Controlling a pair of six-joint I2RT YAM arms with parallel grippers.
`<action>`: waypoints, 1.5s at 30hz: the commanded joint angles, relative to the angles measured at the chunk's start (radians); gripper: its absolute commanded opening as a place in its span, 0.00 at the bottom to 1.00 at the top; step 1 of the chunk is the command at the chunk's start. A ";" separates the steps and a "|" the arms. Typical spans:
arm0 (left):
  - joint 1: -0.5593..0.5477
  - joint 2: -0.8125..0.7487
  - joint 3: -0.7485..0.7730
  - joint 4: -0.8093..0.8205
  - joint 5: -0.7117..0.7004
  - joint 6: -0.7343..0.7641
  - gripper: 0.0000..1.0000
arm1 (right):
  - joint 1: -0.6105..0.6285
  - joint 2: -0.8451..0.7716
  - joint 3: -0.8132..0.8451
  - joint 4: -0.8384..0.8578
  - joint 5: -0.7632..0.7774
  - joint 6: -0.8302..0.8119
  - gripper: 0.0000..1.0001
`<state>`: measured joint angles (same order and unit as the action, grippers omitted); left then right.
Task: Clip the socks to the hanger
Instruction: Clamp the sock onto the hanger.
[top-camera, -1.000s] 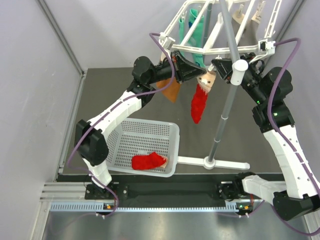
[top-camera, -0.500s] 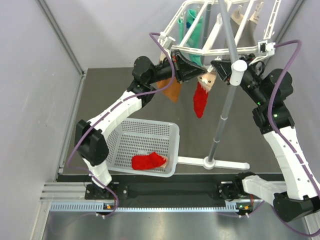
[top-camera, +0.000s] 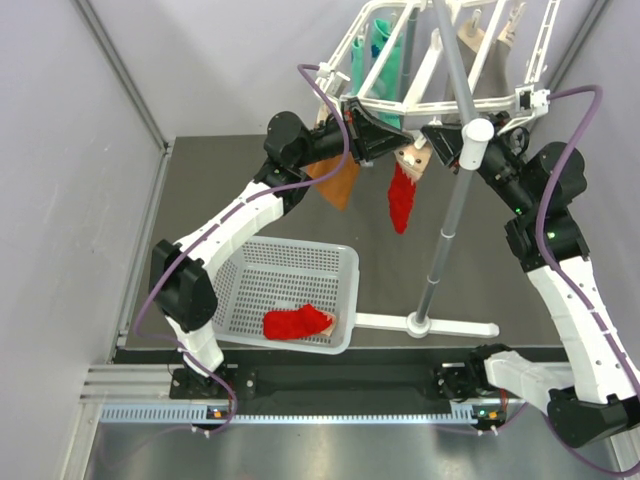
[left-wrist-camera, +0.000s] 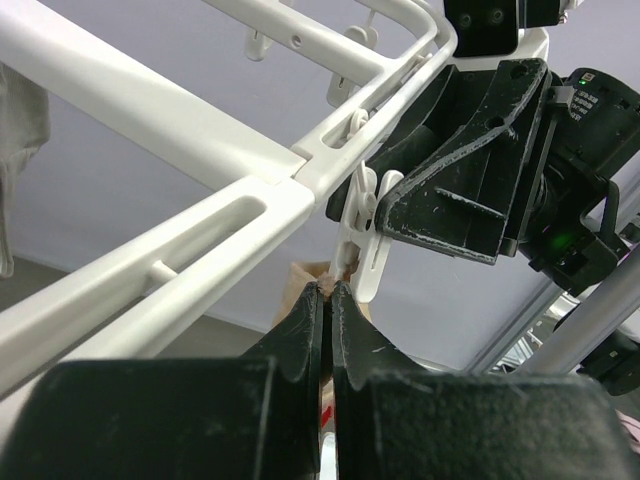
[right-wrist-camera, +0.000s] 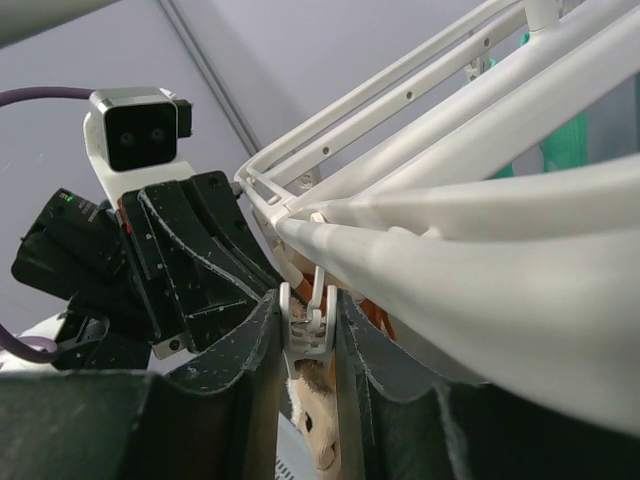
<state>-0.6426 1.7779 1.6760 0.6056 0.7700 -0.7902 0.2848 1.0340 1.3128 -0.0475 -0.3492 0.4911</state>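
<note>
The white hanger (top-camera: 400, 103) stands on a grey pole (top-camera: 452, 215). A red sock (top-camera: 401, 205) with a tan toe hangs under its front bar. My left gripper (top-camera: 397, 148) is shut on the sock's tan end (left-wrist-camera: 300, 283), just below a white clip (left-wrist-camera: 362, 228); in the left wrist view its tips (left-wrist-camera: 328, 288) are closed. My right gripper (top-camera: 428, 140) faces it and squeezes that clip (right-wrist-camera: 308, 325) between its fingers (right-wrist-camera: 308, 305), with the tan toe (right-wrist-camera: 320, 430) under it. The second red sock (top-camera: 297, 322) lies in the basket. The mint-green socks (top-camera: 385, 60) hang at the frame's back.
A white perforated basket (top-camera: 350, 290) sits front left. An orange-brown sock (top-camera: 337, 182) hangs by the left arm. Beige socks (top-camera: 482, 40) hang at the back right. The hanger's white foot (top-camera: 455, 328) lies near the front edge. Grey walls stand on both sides.
The red sock has risen a little under the front bar. The hanger frame has swung slightly. Both grippers stay close together at the clip.
</note>
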 joint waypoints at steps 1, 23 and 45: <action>-0.002 -0.044 0.042 0.049 0.002 0.003 0.00 | 0.019 0.014 -0.044 -0.173 -0.177 0.024 0.00; -0.002 -0.044 0.047 0.158 -0.012 -0.113 0.00 | 0.020 0.015 -0.021 -0.198 -0.174 0.003 0.14; 0.001 -0.046 0.028 0.074 -0.090 -0.109 0.00 | 0.019 -0.064 0.045 -0.347 0.065 -0.020 0.96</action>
<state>-0.6426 1.7779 1.6882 0.6933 0.7300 -0.9325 0.2939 1.0157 1.3102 -0.3103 -0.3996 0.4923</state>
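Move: The left hand holds the red sock's tan cuff, and the clip that it goes to hangs about 2 cm to its right and 3 cm higher, pinched open in the right fingers. From the right hand, the cuff is roughly 2 cm to the left and 4 cm below, the hanger rail some 4 cm above and 1 cm ahead, and the pole about 7 cm to the right and 2 cm back. Keeping its pinch on the cuff, the left hand lifts it about 2.5 cm in two small steps, up into the clip's jaws under the hanger rail, while the right hand stays nearly still and squeezes the clip's tails. Then the right fingers let go of the clip and open wide as that hand sinks about 5.5 cm and eases back a little, its fingers tipping down some 15 degrees, while the left hand holds the cuff in place. ##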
